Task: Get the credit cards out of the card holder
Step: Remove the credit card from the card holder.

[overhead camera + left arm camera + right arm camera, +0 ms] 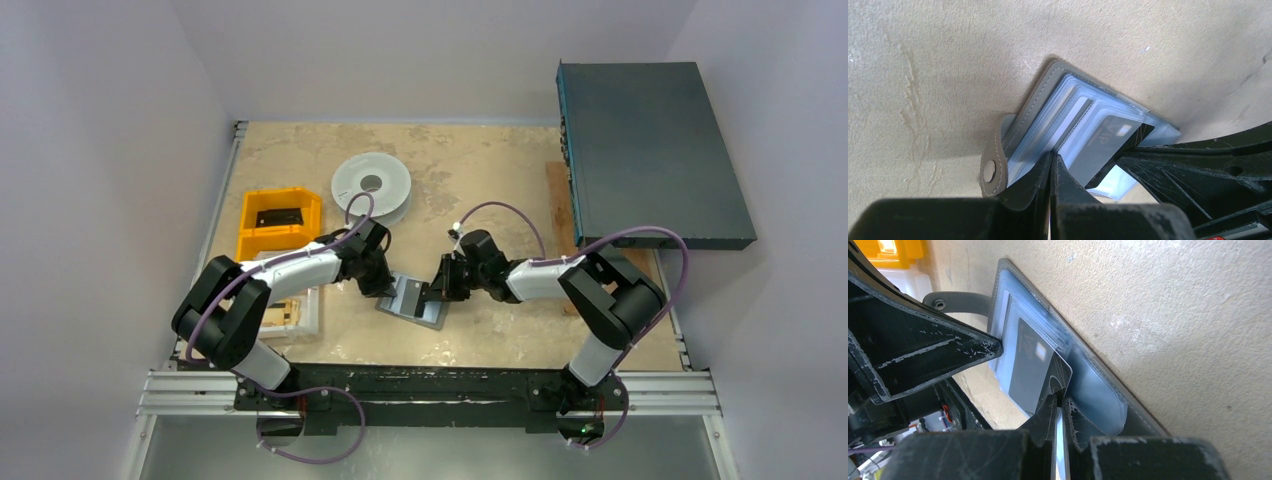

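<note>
The slate-grey card holder (pixel 412 301) lies open on the table between both arms, its clear sleeves fanned out. My left gripper (pixel 384 286) is shut, with its tips (pixel 1053 159) resting on the sleeves beside the snap flap (pixel 993 172). My right gripper (pixel 437 291) is shut on the outer edge of a dark credit card (pixel 1030 360), which sticks partway out of a sleeve. That card (pixel 1110 137) also shows in the left wrist view, lettered side up. The right gripper's tips (pixel 1060 402) meet at the middle of the card's edge, over the holder's clear sleeves.
A pale round spool (pixel 371 185) sits behind the holder. A yellow bin (pixel 278 222) with a black item and a white tray (pixel 292 312) stand at the left. A dark flat box (pixel 650 150) overhangs the right edge, by a wooden strip (pixel 560 205).
</note>
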Motion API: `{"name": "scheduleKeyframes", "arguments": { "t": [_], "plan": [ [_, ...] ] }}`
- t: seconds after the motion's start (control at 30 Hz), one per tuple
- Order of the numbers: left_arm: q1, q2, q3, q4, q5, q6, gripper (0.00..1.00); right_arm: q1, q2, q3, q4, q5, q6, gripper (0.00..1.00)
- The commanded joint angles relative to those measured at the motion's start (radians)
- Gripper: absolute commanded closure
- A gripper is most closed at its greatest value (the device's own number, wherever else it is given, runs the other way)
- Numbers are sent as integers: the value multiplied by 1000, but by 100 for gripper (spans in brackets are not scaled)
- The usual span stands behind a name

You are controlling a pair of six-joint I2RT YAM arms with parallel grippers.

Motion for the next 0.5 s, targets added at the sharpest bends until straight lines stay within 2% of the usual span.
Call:
{"name": "scheduleKeyframes", "arguments": {
  "t": [0.0,0.07,0.1,0.17,0.23,0.47],
  "plan": [
    [9,42,-61,-46,-62,10,100,-18,-13,-37,-149,106,-73,100],
    [9,42,-64,-45,-62,11,100,-21,-22,-47,-134,95,-72,100],
    [9,43,-65,-42,-60,12,100,-20,-21,-53,-115,82,-69,96],
    [8,48,-68,-35,-52,13,100,-21,-7,-58,-68,49,-55,78],
    [9,51,-68,-31,-47,10,100,-20,22,-56,-23,12,-34,70],
    [10,49,-66,-28,-41,11,100,-20,90,-39,50,-21,6,71]
  ]
}}
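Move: The credit card is already pinched at its right edge by the right fingers and partly drawn from its pocket; its middle lies about 3 cm left and 1 cm back of the right hand, just below it. The open card holder's middle is about 3 cm left and 2 cm back, its snap strap some 13 cm left and 1 cm back. From the left hand, resting shut on the holder, the card is about 5 cm right and 1 cm back. The card's edge is tugged barely 1 cm farther right by the shut right fingers; then they open to roughly a third and let go. The right hand rises about half a centimetre and comes back left just over 1 cm, tilting some 5 degrees, so the parted tips straddle the card's edge. The left hand stays put, its closed fingertips still on the holder. ##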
